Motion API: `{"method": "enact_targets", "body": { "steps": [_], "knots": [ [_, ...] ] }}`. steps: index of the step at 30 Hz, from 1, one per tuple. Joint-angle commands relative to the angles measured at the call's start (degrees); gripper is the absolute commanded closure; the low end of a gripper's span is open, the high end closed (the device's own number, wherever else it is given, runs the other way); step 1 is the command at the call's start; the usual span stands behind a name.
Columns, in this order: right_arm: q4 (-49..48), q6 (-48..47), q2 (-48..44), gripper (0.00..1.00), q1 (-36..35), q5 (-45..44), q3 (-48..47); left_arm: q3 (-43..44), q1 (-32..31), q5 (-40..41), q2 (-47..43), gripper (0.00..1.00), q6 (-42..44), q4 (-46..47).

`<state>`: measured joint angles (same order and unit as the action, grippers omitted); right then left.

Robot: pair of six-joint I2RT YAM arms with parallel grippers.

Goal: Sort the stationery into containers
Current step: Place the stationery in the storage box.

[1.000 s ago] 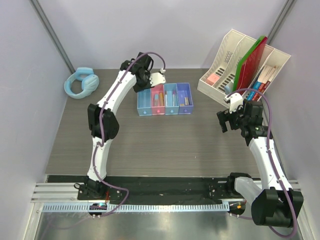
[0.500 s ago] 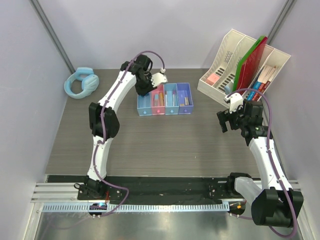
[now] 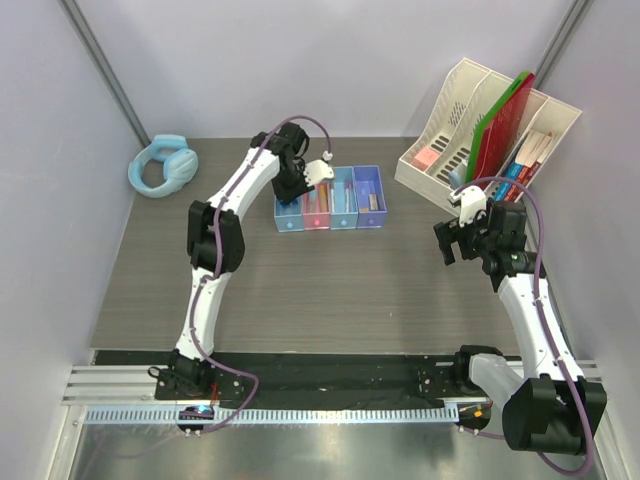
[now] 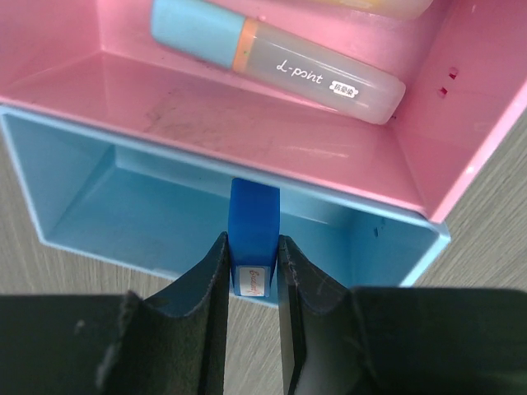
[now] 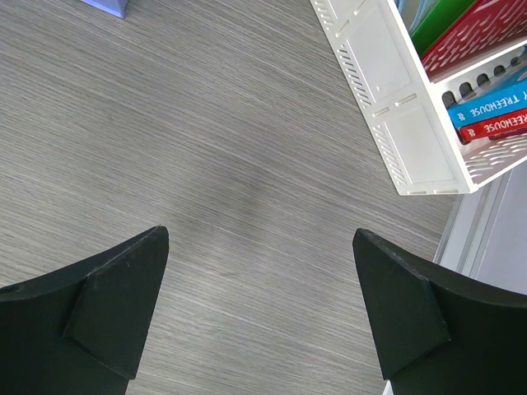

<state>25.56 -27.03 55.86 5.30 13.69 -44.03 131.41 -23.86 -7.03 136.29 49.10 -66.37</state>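
My left gripper (image 4: 252, 265) is shut on a blue block (image 4: 254, 222), which shows a small white label on its near end. The block hangs over the open left-hand blue bin (image 4: 123, 206), beside the wall it shares with the pink bin (image 4: 247, 115). In the pink bin lies a pale marker with a blue cap (image 4: 280, 62). From above, the left gripper (image 3: 300, 186) sits over the left end of the row of containers (image 3: 343, 200). My right gripper (image 5: 262, 276) stands open above bare table, also seen from above (image 3: 448, 243).
A cream slotted file organiser (image 3: 455, 110) with red and green folders (image 3: 505, 120) stands at the back right, close to the right arm. Light blue headphones (image 3: 162, 166) lie at the back left. A purple bin (image 3: 369, 196) ends the row.
The left arm has moved down and now holds the block over the left-hand blue bin. The right arm has not moved.
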Motion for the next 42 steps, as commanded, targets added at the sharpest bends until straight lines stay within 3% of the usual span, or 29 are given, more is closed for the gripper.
{"method": "enact_targets", "body": {
  "steps": [1, 15, 21, 22, 28, 42],
  "knots": [
    [-0.8, 0.1, -1.3, 0.0, 0.2, 1.2, -0.9, 0.1, -0.8, 1.1, 1.2, 1.0, 1.5, -0.3],
    [-0.8, 0.0, -1.2, 0.0, 0.2, 1.2, -0.6, 0.0, -1.6, 3.7, 4.1, 1.0, 2.3, -0.1],
    [-0.8, 0.0, -1.0, 0.0, 0.2, 1.2, -0.6, 0.2, -1.7, 4.0, 3.8, 0.72, 2.2, 1.1],
    [-0.9, 0.0, -1.0, 0.0, 0.2, 1.2, -0.7, 0.2, -1.8, 4.0, 3.7, 0.61, 2.1, 1.4],
    [-0.8, 0.0, -0.9, 0.0, 0.2, 1.2, -0.8, 0.2, -1.9, 4.0, 3.5, 0.53, 1.6, 2.0],
    [-0.8, 0.1, -0.2, 0.01, 0.2, 1.4, -1.1, -1.0, -2.0, 1.9, -1.9, 0.5, -1.2, 6.3]
  ]
}}
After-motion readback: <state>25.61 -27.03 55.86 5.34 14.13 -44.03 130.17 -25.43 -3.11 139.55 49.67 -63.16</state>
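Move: The leftmost blue compartment of the storage box opens almost straight under the left hand, which still grips the blue piece with the white label; its middle is about 4 cm below, 1 cm ahead and 1 cm to the left. The pink compartment is level ahead and some 5 cm to the hand's right, the next blue one about 11 cm right. From the right hand, the leftmost compartment lies roughly 36 cm left, 15 cm ahead and 12 cm lower. The blue piece, still pinched in the left fingers, is lowered about 3 cm into the leftmost compartment, close beside the divider to the pink one. The hand pauses low there, then the fingers open about a quarter of their range and let the piece go, while the hand creeps about 1 cm forward without rising. ##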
